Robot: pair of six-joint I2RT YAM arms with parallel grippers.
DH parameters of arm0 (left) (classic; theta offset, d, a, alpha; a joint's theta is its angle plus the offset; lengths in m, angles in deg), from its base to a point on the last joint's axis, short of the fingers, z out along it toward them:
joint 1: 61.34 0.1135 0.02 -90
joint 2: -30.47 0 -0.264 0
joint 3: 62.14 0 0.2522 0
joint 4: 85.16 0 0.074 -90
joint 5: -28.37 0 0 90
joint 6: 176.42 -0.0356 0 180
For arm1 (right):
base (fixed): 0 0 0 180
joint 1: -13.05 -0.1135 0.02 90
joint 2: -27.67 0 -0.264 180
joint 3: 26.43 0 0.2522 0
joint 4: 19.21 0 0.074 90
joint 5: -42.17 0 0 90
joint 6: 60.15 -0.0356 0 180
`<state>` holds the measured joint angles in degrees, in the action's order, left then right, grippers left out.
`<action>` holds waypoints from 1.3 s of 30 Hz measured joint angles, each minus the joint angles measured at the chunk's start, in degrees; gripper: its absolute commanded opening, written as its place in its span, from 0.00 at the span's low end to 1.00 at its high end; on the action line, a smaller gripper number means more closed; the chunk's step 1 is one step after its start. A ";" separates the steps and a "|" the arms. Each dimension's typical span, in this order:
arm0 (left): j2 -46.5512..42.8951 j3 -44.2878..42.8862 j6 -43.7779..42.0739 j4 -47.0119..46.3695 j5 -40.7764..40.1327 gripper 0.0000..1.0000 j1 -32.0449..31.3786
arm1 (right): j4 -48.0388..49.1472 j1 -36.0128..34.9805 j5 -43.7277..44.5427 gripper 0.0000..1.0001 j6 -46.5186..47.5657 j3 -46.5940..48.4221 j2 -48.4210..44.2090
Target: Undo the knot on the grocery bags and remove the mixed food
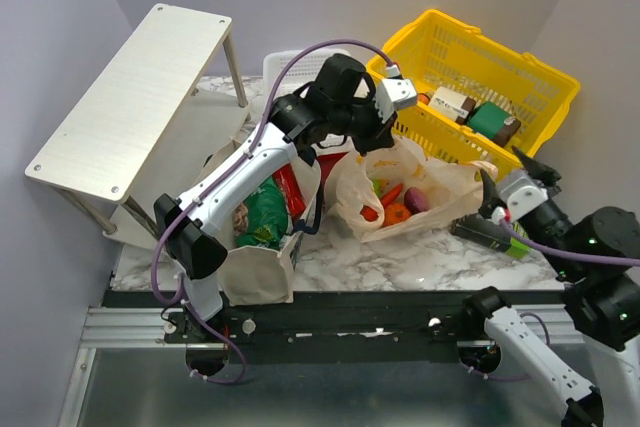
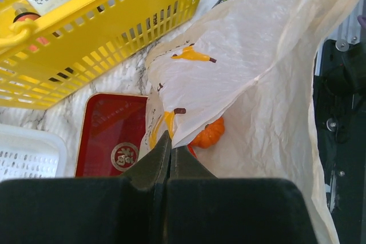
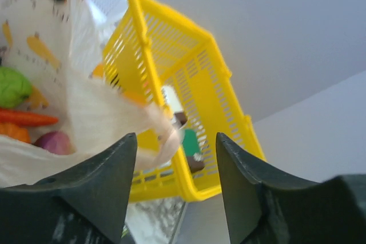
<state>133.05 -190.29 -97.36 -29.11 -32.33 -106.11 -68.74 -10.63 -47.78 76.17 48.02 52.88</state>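
The thin peach-cream plastic bag (image 1: pixel 440 187) lies open on the marble; no tied knot shows. Inside it are a carrot (image 1: pixel 391 194), a small orange (image 1: pixel 397 214) pumpkin, a purple onion (image 1: pixel 417 200) and a green apple (image 1: pixel 377 185). My left gripper (image 1: pixel 377 143) is shut on the bag's far rim (image 2: pixel 189 124) and holds it up; the pumpkin (image 2: pixel 210 134) shows beneath. My right gripper (image 3: pixel 176 141) is open at the bag's right corner, a twisted bag end (image 3: pixel 170 135) between its fingers, untouched. The canvas tote (image 1: pixel 262 272) holds a green snack bag (image 1: pixel 262 215) and a red packet (image 1: pixel 291 192).
A yellow basket (image 1: pixel 520 72) with boxes stands at the back right, close behind the bag. A black-and-green box (image 1: pixel 490 235) lies under my right gripper. A white wooden shelf (image 1: pixel 130 87) stands at the back left. A red tray (image 2: pixel 114 141) and a white basket (image 2: pixel 23 152) lie by the bag.
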 measured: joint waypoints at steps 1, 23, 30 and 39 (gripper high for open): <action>0.07 -0.07 0.17 -0.11 0.04 0.00 -0.17 | 0.20 0.02 -1.64 0.69 0.20 3.50 1.81; 0.70 -2.43 2.05 -0.68 0.11 0.00 -1.01 | -15.04 -2.58 -37.03 0.11 27.93 -14.19 8.11; -0.57 -4.09 2.43 -0.72 -0.31 0.00 -1.05 | -33.70 -2.62 -37.18 0.09 42.29 -16.55 -1.88; -5.18 -1.25 3.78 -1.05 0.61 0.00 -3.58 | -37.44 -2.64 -35.28 0.11 37.09 -15.65 -4.02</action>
<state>127.87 -191.53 -93.58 -30.16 -31.72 -109.69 -106.18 -13.27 -83.05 113.27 32.37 48.86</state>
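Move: Just below and ahead of the open right hand, roughly 3 cm forward, 2 cm left and 6 cm down, hangs the grocery bag's loose right rim. The vegetables in the bag lie about 7 cm ahead of that hand, 11 cm left and 31 cm below; the green-black box is 1 cm ahead, 7 cm right and 33 cm down. From the left hand, pinching the bag's far rim, the right rim is some 19 cm right, 7 cm back and level. Swinging up some 8 cm and leftward, the right hand then plunges almost 30 cm and draws back about 11 cm to the bag's near right side, turning about 50 degrees counter-clockwise and tipping down as its fingers close nearly shut; they end close to the rim. The left hand keeps its pinch, late on raising the far rim about 5 cm and pulling it back 4 cm. ##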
